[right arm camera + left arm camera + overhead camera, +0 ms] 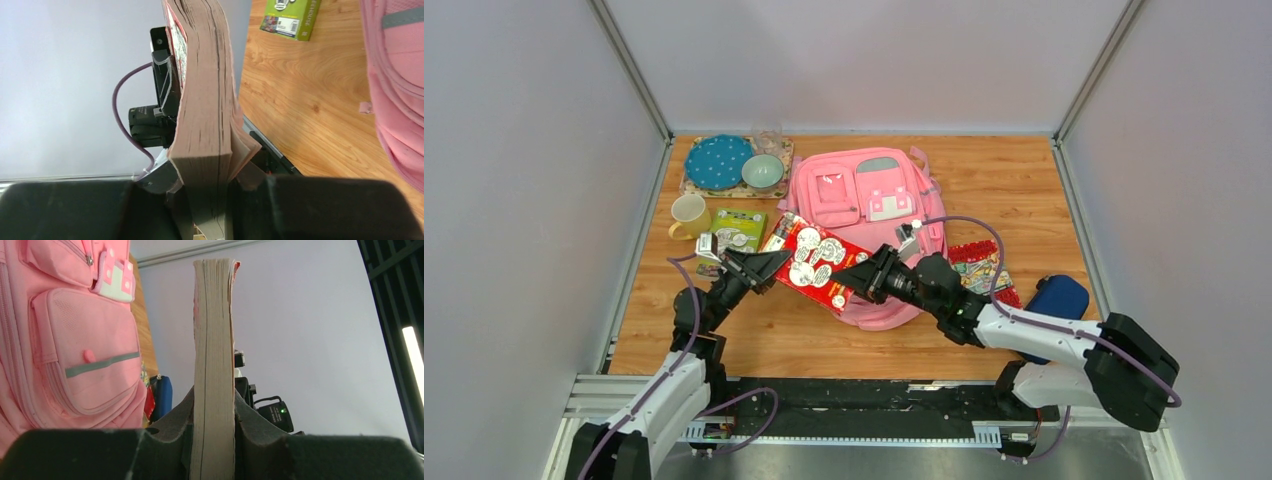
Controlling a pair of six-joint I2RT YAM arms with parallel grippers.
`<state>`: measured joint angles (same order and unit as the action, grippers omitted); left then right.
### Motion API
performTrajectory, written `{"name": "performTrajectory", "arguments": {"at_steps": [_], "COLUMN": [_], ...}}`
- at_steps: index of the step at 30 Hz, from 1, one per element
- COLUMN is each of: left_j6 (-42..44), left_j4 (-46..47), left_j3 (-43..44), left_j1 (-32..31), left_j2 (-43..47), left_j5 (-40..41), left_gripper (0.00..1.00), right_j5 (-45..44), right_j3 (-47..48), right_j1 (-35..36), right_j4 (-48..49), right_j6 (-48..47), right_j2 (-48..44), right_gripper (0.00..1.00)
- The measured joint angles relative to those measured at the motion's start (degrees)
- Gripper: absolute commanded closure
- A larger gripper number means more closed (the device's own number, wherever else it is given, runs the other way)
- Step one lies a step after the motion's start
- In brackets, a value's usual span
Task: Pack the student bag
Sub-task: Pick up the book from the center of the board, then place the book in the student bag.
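The pink student bag (869, 195) lies flat at the middle back of the table, pockets up. A thick red book (816, 262) hangs in the air just in front of it, held at both ends. My left gripper (769, 266) is shut on the book's left end; in the left wrist view the page edge (214, 365) stands upright between the pads, the bag (85, 355) to its left. My right gripper (856, 275) is shut on the other end; in the right wrist view the book (205, 100) sits in the jaws with a few pages splayed, the bag (400, 85) at right.
A green book (736, 230) and a yellow mug (688, 215) lie left of the bag. Behind them, a placemat carries a blue dotted plate (719, 162) and a green bowl (763, 172). A red patterned booklet (979, 265) and a dark blue case (1056, 298) sit at right.
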<state>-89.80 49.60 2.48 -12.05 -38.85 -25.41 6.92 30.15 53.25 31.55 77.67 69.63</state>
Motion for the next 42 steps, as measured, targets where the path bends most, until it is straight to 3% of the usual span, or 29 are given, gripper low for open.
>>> {"name": "performTrajectory", "arguments": {"at_steps": [3, 5, 9, 11, 16, 22, 32, 42], "left_j6": [2.14, 7.08, 23.17, 30.40, 47.71, 66.12, 89.66, 99.45], "left_j4": [-2.21, -8.59, -30.42, -37.09, -49.42, -60.94, -68.70, -68.57], "left_j3": [0.11, 1.44, 13.09, 18.21, 29.35, 44.33, 59.63, 62.73], "left_j1": [-0.35, -0.70, -4.22, -6.27, -16.52, -32.41, -42.23, -43.65], "left_j2": [-0.68, -1.29, -4.42, -5.01, -10.78, -28.26, -47.50, -54.93], "left_j5": [-1.68, -3.80, -4.15, -3.58, 1.42, 10.99, 22.77, 28.46], "left_gripper": [0.37, 0.23, 0.23, 0.22, 0.21, 0.21, 0.20, 0.23], "right_j5": [-1.20, -3.23, -12.79, -17.42, -28.70, -41.05, -47.78, -47.82], "right_j3": [0.00, 0.02, 2.03, 3.50, 6.51, 10.93, 16.72, 16.81], "right_j1": [0.52, 0.63, 0.17, 0.17, 0.07, -0.09, -0.09, -0.09], "right_j4": [-4.15, -9.70, -28.35, -36.50, -54.62, -75.23, -89.94, -92.91], "right_j6": [-1.55, -3.37, -8.11, -10.03, -13.51, -14.12, -14.49, -14.08], "right_j2": [-2.75, -6.73, -17.14, -21.97, -33.70, -42.18, -48.41, -50.97], "right_gripper": [1.00, 1.00, 1.00, 1.00, 1.00, 1.00, 1.00, 1.00]}}
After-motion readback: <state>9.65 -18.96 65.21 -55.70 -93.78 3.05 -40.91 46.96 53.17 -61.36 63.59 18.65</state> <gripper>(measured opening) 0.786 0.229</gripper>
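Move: Both hands already pinch the red book. The backpack's middle lies some 16 cm ahead of the left hand, 17 cm to its right and 18 cm below, with the green book about 19 cm ahead and 15 cm to its left. The right hand's way leads towards the Treehouse book, roughly 12 cm ahead, 34 cm to its right and 20 cm below; the blue case sits about 6 cm ahead and 51 cm to its right. Rightward sweeps the right hand, about 30 cm, keeping its pinch on the red book and swinging the fingers from pointing left to forward and slightly down. The left fingers open and let go as that hand dips, then go about 17 cm right and down over the backpack's near part, the wrist rolling over until the open fingers point down towards the fabric. ##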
